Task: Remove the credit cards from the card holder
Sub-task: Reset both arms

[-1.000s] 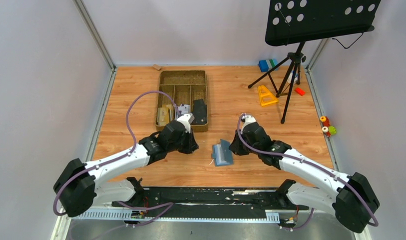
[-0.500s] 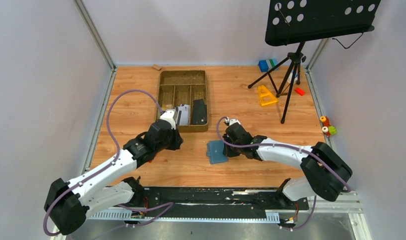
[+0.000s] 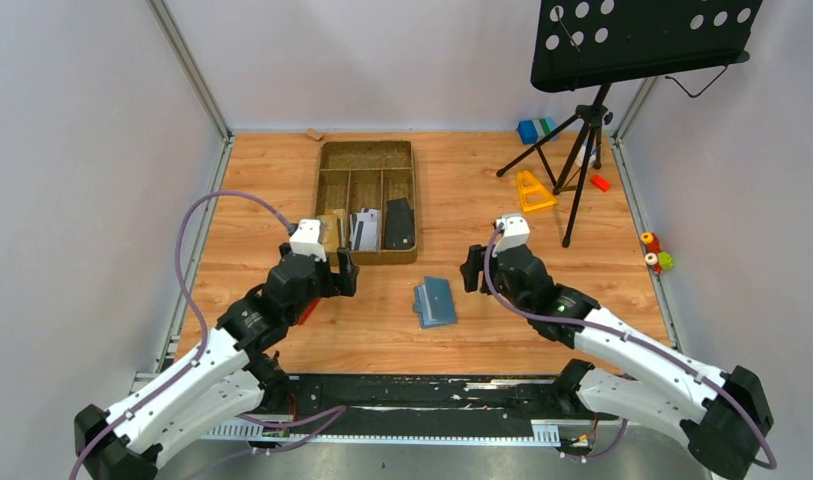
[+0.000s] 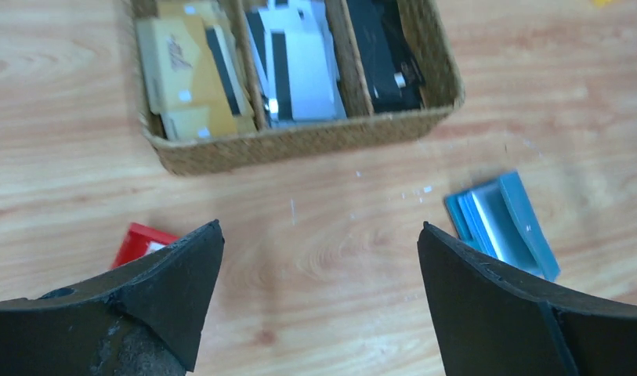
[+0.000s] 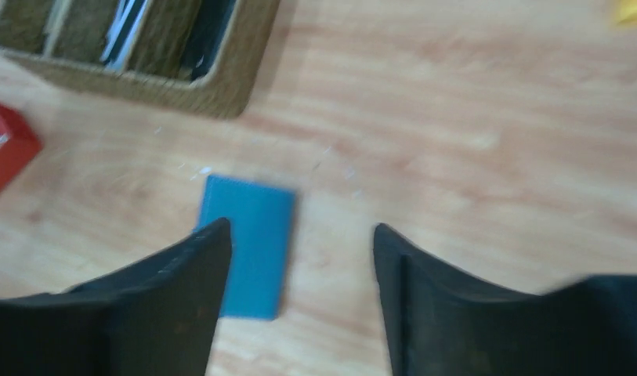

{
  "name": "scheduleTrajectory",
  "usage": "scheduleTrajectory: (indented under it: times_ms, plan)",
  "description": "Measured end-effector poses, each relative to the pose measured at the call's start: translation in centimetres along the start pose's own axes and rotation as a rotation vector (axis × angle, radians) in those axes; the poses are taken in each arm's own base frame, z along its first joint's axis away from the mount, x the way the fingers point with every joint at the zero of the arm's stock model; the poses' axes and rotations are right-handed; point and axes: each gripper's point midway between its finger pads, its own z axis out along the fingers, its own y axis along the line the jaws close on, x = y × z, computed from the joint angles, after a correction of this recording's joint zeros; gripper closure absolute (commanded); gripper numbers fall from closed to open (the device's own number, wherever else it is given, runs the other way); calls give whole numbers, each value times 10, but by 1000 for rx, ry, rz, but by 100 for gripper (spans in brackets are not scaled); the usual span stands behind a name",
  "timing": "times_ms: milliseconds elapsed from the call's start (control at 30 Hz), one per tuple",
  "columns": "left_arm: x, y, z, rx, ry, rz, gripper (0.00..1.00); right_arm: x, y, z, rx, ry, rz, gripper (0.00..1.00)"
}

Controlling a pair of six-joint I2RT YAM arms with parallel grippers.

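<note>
The slate-blue card holder (image 3: 435,302) lies flat on the wooden table between the two arms, touched by neither gripper. In the left wrist view the card holder (image 4: 503,223) shows pale blue layers along one edge. Tan credit cards (image 4: 182,70) and grey-white credit cards (image 4: 299,63) lie in the woven tray (image 3: 325,190). My left gripper (image 3: 344,272) (image 4: 321,235) hangs open and empty over bare wood, just in front of the tray. My right gripper (image 3: 470,270) (image 5: 302,235) is open and empty, right of the card holder (image 5: 248,243).
A red block (image 4: 142,241) lies by the left gripper, half under the left arm. Dark items (image 3: 400,224) fill the tray's right compartment. A music stand (image 3: 582,120), a yellow triangle (image 3: 531,191) and a blue-green block (image 3: 533,130) stand at the back right. Small toys (image 3: 657,253) lie at the right edge.
The left gripper opened and drew back to the left. The right gripper let go of the card holder and pulled away to the right.
</note>
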Motion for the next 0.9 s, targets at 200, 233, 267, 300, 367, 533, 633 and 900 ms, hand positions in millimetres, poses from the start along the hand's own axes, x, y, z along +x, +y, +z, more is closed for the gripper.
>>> scheduleTrajectory:
  times_ms: [200,233,267,300,367,533,633,900]
  plan:
    - [-14,21,-4,-33,-198,76,0,-37,-43,-13,196,-235,-13,0]
    - [-14,23,-3,-35,-219,100,0,-44,-50,-17,226,-277,-14,0]
    - [-14,28,-1,-47,-249,131,0,-51,-57,-22,251,-320,-15,0]
    - [-13,33,1,-66,-273,160,0,-59,-63,-26,271,-361,-16,0]
    - [-11,47,4,-125,-308,216,0,-74,-75,-31,303,-424,-14,1]
    - [-21,95,11,-325,-355,248,0,-81,-142,-34,466,-498,25,2]
    - [-20,136,17,-469,-354,218,0,-70,-180,-34,558,-473,21,1]
    - [24,173,55,-564,-180,307,0,-43,-215,-22,576,-438,-97,0]
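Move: The card holder lies untouched on the table, about 17 cm to the right of the left hand, 2 cm nearer the base and some 14 cm below. The organizer box's middle is about 22 cm ahead of that hand and 1 cm right; the red case is 10 cm left and 1 cm back. From the right hand the holder lies 7 cm left, 2 cm back and 12 cm below, while the stand's near foot is 12 cm ahead and 23 cm right. The card holder is left lying between them as both empty hands spread apart: the left, already open, swings about 15 cm left, going forward too and sinking late, its left side rolling up and the wrist turning counter-clockwise. The right goes some 20 cm right and forward towards the stand's foot, rising before it comes down again, turning clockwise, tipping its fingers up and opening them fully. ##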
